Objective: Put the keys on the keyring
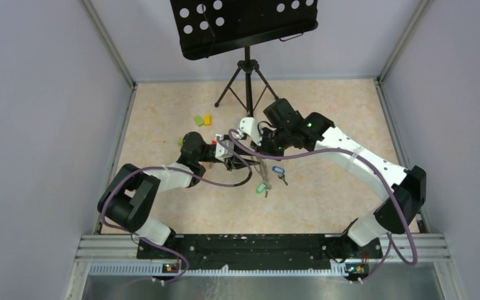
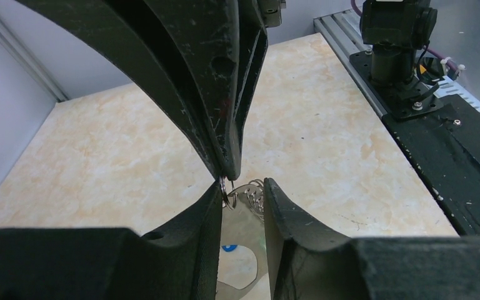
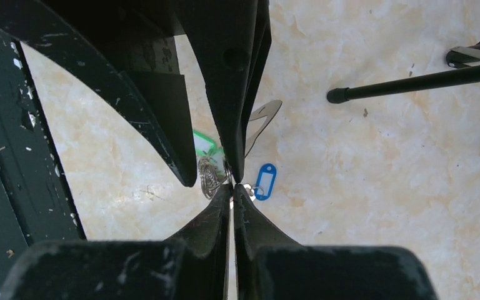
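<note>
The grey keyring hangs upright above the table between the fingers of my left gripper, which is closing on its flat body. A coil of metal rings sits at its top edge. My right gripper comes in from the opposite side, shut on a small metal ring beside that coil. The blue-tagged key shows just past the right fingertips, and the same key appears in the top view. Behind the left fingers lies the green-tagged key, and from above the green tag shows below the grippers.
A black music stand on a tripod stands at the back, one leg reaching toward the grippers. Green and yellow blocks lie at the back left. The right arm's base and black rail line the near edge.
</note>
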Tool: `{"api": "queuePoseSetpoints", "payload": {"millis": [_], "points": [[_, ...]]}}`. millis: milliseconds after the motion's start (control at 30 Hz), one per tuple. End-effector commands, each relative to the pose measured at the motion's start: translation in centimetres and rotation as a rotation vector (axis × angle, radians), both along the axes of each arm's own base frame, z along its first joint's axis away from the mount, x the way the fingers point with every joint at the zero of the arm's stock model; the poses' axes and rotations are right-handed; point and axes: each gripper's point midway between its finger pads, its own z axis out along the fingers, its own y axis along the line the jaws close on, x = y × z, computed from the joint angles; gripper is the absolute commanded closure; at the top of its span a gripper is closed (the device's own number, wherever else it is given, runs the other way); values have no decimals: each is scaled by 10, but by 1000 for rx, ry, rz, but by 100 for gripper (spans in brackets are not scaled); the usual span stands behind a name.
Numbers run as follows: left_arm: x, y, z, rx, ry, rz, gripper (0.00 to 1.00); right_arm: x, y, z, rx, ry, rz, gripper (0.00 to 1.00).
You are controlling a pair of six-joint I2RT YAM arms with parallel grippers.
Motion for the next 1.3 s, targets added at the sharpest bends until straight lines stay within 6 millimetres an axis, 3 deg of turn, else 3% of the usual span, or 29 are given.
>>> {"api": "queuePoseSetpoints", "payload": {"millis": [0,233,633,833,1033,1267], "points": [[-7,5,12,-63,-73,-35,68,-4,7,23,85,-51,14,100],[-4,4,11,-52,-27,-31,79,-4,7,25,89,-54,13,100],[1,0,13,-45,-3,-22,83,-4,10,27,103,-48,16,100],[3,-1,16,-49,7,-21,100,-5,11,25,107,-43,16,100],[1,2,17,-50,33,-13,100,-2,8,23,130,-40,-7,100],[-11,11,34,-102,114,-31,100,5,-4,37,315,-51,-6,71]]}}
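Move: The keyring's wire loop is pinched in the right fingertips, practically at that hand's point, and stands between the left hand's open fingers, about 1 cm ahead and 1 cm right of the left hand's point, at its height. Its green tag hangs some 10 cm below the left hand, about 2 cm back and 1 cm right. The blue tag lies on the table roughly 6 cm ahead, 7 cm right and 15 cm below the left hand. The keyring's wire loop is eased back barely 1 cm by the right hand, which still pinches it, while the left fingers, pointing right, close fully and take it near their tips. Only then do the right fingers start to open and draw about half a centimetre to the right, tilting a few degrees, as the left hand lifts about half a centimetre and turns some 5 degrees. ##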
